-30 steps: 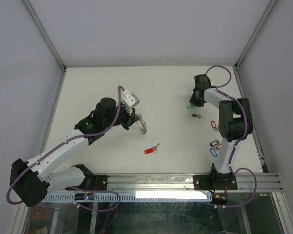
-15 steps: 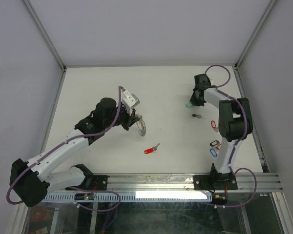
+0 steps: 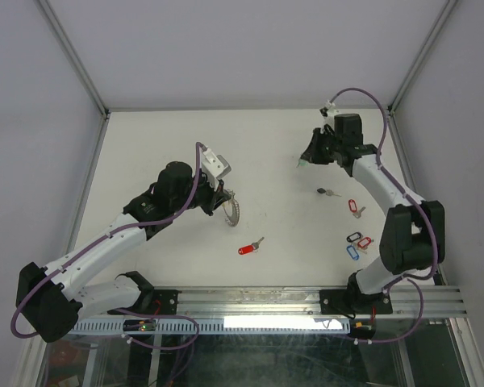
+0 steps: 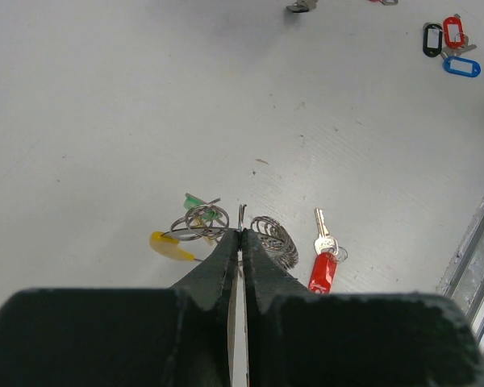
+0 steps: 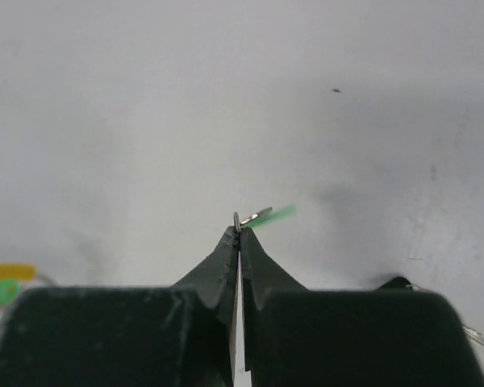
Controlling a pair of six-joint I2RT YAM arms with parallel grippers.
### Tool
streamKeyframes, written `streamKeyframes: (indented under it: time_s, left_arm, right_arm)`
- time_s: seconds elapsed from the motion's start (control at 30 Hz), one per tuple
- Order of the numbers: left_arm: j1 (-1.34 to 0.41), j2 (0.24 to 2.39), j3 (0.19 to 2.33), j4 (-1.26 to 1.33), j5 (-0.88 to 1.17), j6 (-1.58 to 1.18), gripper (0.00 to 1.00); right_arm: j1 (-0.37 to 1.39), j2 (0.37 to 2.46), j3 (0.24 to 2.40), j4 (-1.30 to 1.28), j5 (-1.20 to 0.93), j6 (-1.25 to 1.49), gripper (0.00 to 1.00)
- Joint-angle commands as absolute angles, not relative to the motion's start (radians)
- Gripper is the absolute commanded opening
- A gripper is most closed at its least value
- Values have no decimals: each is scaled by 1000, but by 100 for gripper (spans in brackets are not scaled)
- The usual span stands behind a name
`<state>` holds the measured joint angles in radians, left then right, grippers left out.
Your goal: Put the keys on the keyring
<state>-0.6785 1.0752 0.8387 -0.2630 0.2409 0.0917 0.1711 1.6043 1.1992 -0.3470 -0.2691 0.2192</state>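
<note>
My left gripper (image 4: 241,231) is shut on the wire of the keyring (image 4: 276,239), a silvery coiled loop held well above the table. A yellow tag (image 4: 168,246) and a green tag (image 4: 198,201) hang on it by small rings. A red-tagged key (image 4: 323,262) lies just right of it. From above the keyring (image 3: 232,208) sits at the left gripper (image 3: 224,198). My right gripper (image 5: 239,228) is shut on the small ring of a green-tagged key (image 5: 279,213), held clear of the table at the back right (image 3: 304,164).
A black-tagged key (image 3: 326,192) and a red-tagged one (image 3: 356,209) lie by the right arm. A cluster of black, red and blue tags (image 3: 356,243) lies nearer the rail. The red-tagged key (image 3: 248,247) is at mid-table. Frame posts stand at the back corners.
The right gripper closed on the green-tagged key and lifted it off the table, the arm swinging up and back. The left arm and keyring have not moved.
</note>
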Motion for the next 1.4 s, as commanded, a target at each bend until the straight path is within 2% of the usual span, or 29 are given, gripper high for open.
streamKeyframes:
  time_s: [0.0,0.2,0.37,0.57,0.9,1.1,1.37]
  left_arm:
    - [-668,1042,853,-206,244,96,0]
    - [-669,984,817,-171,253,118,0]
    - [-668,926,807,-132,286,138,0]
    - [-669,901,849,-127,350,184,0]
    - [-683,897,900,-64,440,256,0]
    - [-704,941,936,-15,446,245,0]
    - [-738,963,951,0,411,266,0]
  right_arm:
    - [252,1435,1128,-239,-532,81,0]
    - [382,1185,976,-94,-626,-34,0]
    - [423,1060,950,-178,-821,-221,0]
    - [434,999,981,-267,-981,-312,0]
    - [520,1055,1119,-442,-978,-209,0]
    - [602,1078,1149,-425,-875,-88,0]
    - [617,1096,1153,-358,-801,71,0]
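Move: The keyring hangs from the left fingers; its middle is some 18 cm back from the right hand, about 21 cm to its left and roughly level. The green-tagged key, already in the right fingers, lies about 16 cm ahead of the left hand, 22 cm to its right and 6 cm below. A red-tagged key lies on the table 23 cm back and 17 cm left of the right hand, a black-tagged key 4 cm back and 10 cm right, both about 13 cm below it. Keep the green-tagged key pinched and sweep the right gripper back, left and up, some 24 cm back and 15 cm each of the others, swinging its fingers about 60 degrees counter-clockwise to face the keyring; tip them up on the way, then partly down again. Meanwhile lift the left gripper with the ring about 11 cm, easing slightly right and tilting its fingers up, both grippers staying shut. ##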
